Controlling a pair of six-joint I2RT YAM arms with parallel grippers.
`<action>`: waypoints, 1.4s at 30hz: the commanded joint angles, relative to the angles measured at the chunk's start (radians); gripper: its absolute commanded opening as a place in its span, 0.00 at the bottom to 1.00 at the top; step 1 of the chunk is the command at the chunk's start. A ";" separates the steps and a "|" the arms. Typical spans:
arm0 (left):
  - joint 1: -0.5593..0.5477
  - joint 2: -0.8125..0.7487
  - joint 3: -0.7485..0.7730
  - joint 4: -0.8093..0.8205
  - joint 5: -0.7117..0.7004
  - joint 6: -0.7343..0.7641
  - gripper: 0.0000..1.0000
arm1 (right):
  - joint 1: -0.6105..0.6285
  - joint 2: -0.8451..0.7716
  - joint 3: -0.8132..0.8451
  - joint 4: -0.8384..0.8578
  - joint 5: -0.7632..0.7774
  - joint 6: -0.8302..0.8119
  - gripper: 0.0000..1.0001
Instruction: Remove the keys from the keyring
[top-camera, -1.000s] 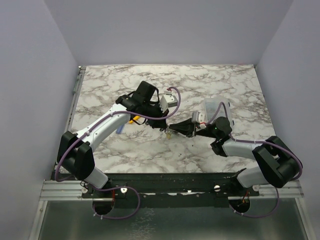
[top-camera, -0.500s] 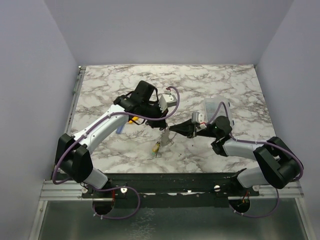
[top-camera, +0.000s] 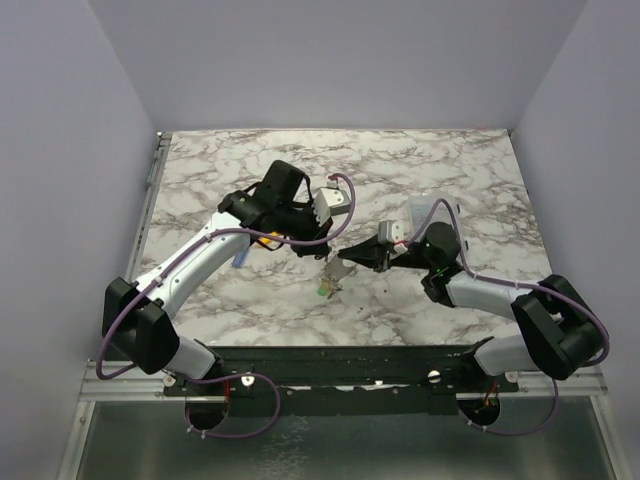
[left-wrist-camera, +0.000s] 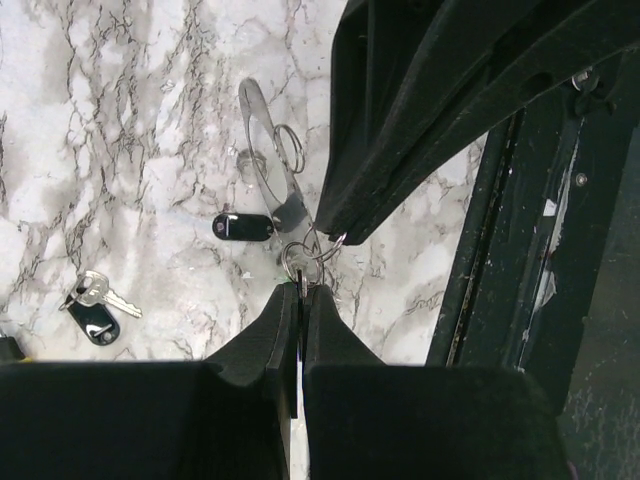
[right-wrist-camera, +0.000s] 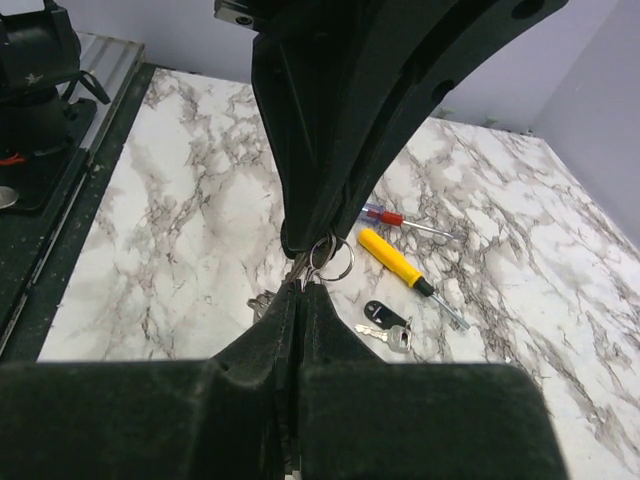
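Note:
My left gripper and right gripper meet tip to tip above the middle of the marble table. Both are shut on the wire keyring, each from its own side. In the left wrist view the keyring sits right at my closed fingertips. Under it hang a long silver metal piece and a black tag. From above, a green-tagged key dangles below the grippers. A loose key with a black tag lies on the table; the right wrist view shows this loose key too.
A yellow screwdriver and a red-handled one lie on the marble beyond the grippers. The dark base rail runs along the near table edge. Lilac walls close in the left, right and back sides.
The hanging bunch still swings below the two grippers, now showing a green tag. My left arm has shifted slightly up and left. Both grippers stay shut.

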 joint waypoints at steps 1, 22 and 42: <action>0.009 -0.048 0.062 -0.008 0.045 0.018 0.00 | 0.002 0.002 0.044 -0.178 -0.034 -0.074 0.01; -0.036 0.021 0.260 -0.145 -0.115 0.267 0.00 | -0.129 -0.101 0.264 -0.556 -0.224 0.052 0.60; -0.202 0.003 0.274 -0.204 -0.361 0.856 0.00 | -0.302 -0.117 0.245 -0.388 -0.247 0.307 0.61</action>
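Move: The keyring is already between the nearly touching fingertips, roughly 1 cm to the left hand's right and 2 cm to the right hand's left, level with both. From the left hand, the metal opener hangs some 5 cm below and 2 cm right. On the table about 16 cm below lie the loose key with black tag, about 9 cm ahead and 7 cm left, and the yellow screwdriver, some 10 cm ahead and 13 cm left. Right fingers open, releasing the keyring, and withdraw rightward, up and forward, about 9 cm; left keeps hold, rising 5 cm, turning. ##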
